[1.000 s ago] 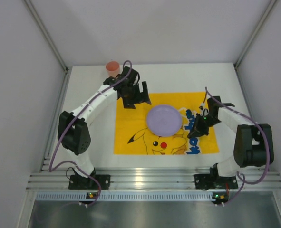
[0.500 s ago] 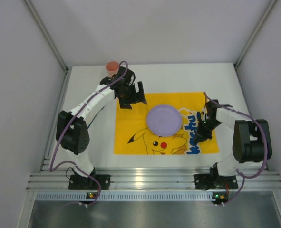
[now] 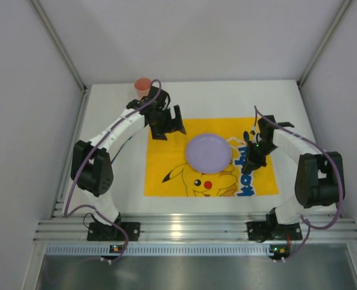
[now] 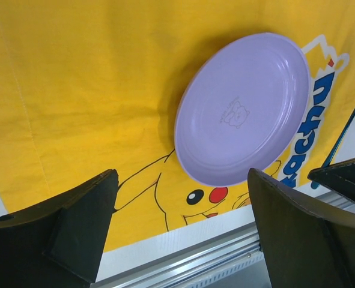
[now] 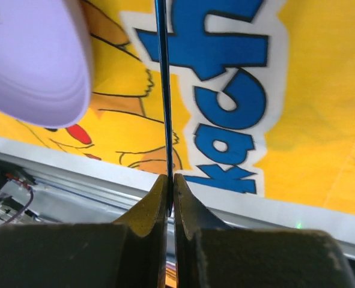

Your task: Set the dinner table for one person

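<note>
A lilac plate (image 3: 208,151) (image 4: 243,108) lies on the yellow Pikachu cloth (image 3: 166,160), which is spread on the white dinner table (image 3: 112,115). My right gripper (image 3: 249,159) (image 5: 170,180) hangs just right of the plate, over the cloth's blue lettering. It is shut on the thin handle of a blue spoon (image 5: 163,90) (image 4: 352,102), seen edge-on and pointing away from the jaws. At the cloth's far left corner my left gripper (image 3: 168,129) (image 4: 182,180) stands open with nothing between its fingers. A pink cup (image 3: 143,85) stands behind it at the table's back edge.
A ribbed aluminium rail (image 3: 196,229) runs along the near edge of the table, where both arm bases are bolted. Grey walls close in the left, right and back sides.
The right wrist has turned and shifted slightly toward the plate, still holding the spoon. The left gripper has drifted a little left and back toward the cup, staying open.
</note>
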Motion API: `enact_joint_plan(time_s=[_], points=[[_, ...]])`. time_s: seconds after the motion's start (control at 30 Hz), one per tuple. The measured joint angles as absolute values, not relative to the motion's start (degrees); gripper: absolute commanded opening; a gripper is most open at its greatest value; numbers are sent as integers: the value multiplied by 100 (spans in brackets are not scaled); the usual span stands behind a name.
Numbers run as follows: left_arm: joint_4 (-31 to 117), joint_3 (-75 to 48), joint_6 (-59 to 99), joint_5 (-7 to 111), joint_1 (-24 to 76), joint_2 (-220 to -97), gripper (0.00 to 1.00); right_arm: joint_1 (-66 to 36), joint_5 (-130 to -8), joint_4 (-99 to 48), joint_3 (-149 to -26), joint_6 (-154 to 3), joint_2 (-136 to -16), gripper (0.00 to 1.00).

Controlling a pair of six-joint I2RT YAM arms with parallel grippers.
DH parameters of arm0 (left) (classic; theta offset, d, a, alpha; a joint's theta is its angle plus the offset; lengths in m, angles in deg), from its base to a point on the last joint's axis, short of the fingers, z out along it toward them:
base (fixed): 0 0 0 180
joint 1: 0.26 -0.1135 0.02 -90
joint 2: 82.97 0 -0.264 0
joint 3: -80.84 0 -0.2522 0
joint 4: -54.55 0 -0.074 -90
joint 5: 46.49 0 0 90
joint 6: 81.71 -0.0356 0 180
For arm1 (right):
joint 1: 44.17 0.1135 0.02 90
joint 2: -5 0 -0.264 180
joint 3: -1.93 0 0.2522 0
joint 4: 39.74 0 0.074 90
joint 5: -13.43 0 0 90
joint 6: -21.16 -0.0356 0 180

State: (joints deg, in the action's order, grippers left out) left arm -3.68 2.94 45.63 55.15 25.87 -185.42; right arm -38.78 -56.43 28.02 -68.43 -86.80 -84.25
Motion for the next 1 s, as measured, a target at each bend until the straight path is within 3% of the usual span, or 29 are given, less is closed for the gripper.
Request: enact_joint_plan(time_s=[0.17,0.3,0.37,0.67,1.0], points=[[-271,263,4565,5561,2587,-18542,93,-3576,-5484,2885,-7103,-8610,-8672,8],[-243,202,4572,5574,2587,-18542,93,-3373,-5737,3090,-7217,-8656,-8836,70],[-219,163,4583,5572,2587,-18542,93,-3345,-5982,3248,-7265,-8667,-8845,80],[-188,82,4557,5569,2434,-18468,93,-3345,-7055,3822,-7772,-8813,-8845,80],[-529,91,3890,5027,944,-18461,95,-3343,-7125,3989,-7796,-8818,-8296,80]])
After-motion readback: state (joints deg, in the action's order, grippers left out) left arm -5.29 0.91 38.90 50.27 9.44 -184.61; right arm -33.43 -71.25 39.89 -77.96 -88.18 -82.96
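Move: The right hand, low over the placemat, still pinches the spoon near its handle end. The spot for the spoon's middle is about 6 cm ahead, 3 cm to the left and 4 cm below; the plate's middle lies some 9 cm ahead and 16 cm left. From the open left hand, the fork lies roughly 24 cm left, 1 cm back and 12 cm below; the cup is about 12 cm left and 19 cm ahead, the plate 15 cm right and 2 cm back. The right fingers carry the spoon about 2 cm left towards the plate, then open wide and let go of its handle; the empty hand draws off some 4 cm to the right, swings its fingers to point nearly straight down and rises about 3 cm. The left hand, after hovering, sweeps off left towards the fork, about 13 cm with 4 cm forward, turning counter-clockwise, its fingers staying wide open. ##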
